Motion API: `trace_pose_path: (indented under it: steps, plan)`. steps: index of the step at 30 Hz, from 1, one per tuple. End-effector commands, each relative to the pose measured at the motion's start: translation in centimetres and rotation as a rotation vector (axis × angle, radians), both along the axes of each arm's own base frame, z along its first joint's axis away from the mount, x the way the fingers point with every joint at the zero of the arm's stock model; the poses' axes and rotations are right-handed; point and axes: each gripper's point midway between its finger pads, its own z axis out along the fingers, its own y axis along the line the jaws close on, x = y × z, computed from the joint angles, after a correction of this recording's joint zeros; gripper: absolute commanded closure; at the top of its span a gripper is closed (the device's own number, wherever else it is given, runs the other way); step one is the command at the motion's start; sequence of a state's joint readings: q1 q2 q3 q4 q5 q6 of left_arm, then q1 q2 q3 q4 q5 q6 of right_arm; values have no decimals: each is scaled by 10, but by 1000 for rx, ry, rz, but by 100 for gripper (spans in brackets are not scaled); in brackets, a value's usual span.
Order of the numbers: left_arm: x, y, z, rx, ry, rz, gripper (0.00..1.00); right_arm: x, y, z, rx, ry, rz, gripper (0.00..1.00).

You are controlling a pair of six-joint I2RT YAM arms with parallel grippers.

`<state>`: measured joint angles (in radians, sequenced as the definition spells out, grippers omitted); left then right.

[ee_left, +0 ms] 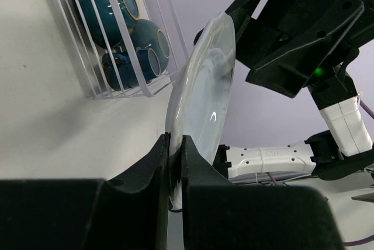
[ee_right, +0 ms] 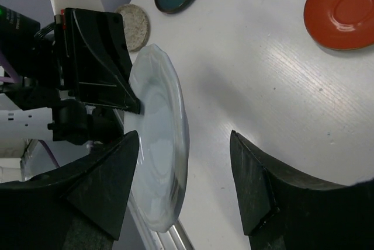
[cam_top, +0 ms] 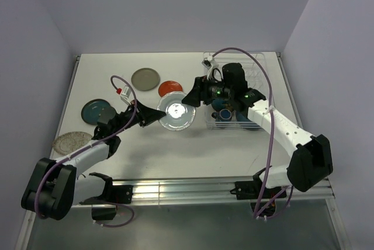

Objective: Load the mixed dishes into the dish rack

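A pale blue-white plate (cam_top: 177,115) hangs tilted above the table's middle, held by its left rim in my left gripper (cam_top: 158,115). The left wrist view shows both jaws of the left gripper (ee_left: 175,143) pressed onto the plate (ee_left: 204,86). My right gripper (cam_top: 188,99) is at the plate's far right edge. In the right wrist view the right gripper (ee_right: 184,139) is open and straddles the plate (ee_right: 158,145) rim, with a gap on the table side. The white wire dish rack (cam_top: 257,63) stands at the right and holds teal cups (ee_left: 102,2).
On the table lie a grey-olive plate (cam_top: 145,78), an orange-red plate (cam_top: 169,88), a teal plate (cam_top: 97,110) and a speckled plate (cam_top: 72,142) near the left edge. The rack's wire wall (ee_left: 93,86) is just behind the right arm.
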<state>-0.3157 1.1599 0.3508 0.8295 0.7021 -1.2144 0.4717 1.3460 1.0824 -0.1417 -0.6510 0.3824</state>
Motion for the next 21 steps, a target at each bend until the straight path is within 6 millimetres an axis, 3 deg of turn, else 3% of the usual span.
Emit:
trace_pose_path:
  steps: [1,3,6,7,10,13,17,18,21]
  plan:
    - [2,-5,42,-44,-148,-13,100,8,9,27,42,-70,11,30]
    - [2,-7,42,-42,-146,-15,100,3,13,27,56,-62,47,35]
    - [4,-9,40,-38,-141,-21,100,-2,18,27,72,-57,91,53]
    - [4,-10,40,-37,-140,-20,100,-6,20,28,82,-55,119,66]
    - [6,-11,37,-31,-135,-23,100,-17,22,32,101,-70,192,87]
    - [6,-12,37,-32,-131,-26,98,-26,23,38,122,-95,259,100]
    - [5,-12,39,-33,-134,-32,78,-34,14,49,158,-136,332,100]
    - [5,-12,40,-33,-133,-32,65,-34,12,51,165,-141,333,100]
    - [4,-13,44,-30,-147,-44,52,-30,-3,57,185,-158,318,100]
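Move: The light-blue plate is in the left gripper, its middle about 6 cm to that hand's right and 1 cm ahead, at the same height. From the open right gripper, the plate's middle is roughly 6 cm left, 3 cm back and 1 cm lower. On the table, the red plate lies some 14 cm ahead of the right hand and 9 cm left, 19 cm below; the mug in the rack is about 14 cm right, 3 cm ahead and 17 cm below. Ease the right gripper about 1 cm left and slightly down, shut its fingers on the plate's right rim, then draw back some 1.5 cm, lifting a little and turning about 10 degrees counter-clockwise. Keep the left grip until the right has pinched the plate, creeping 1 cm right, then open the left fingers about a third of the way while rising slightly. ##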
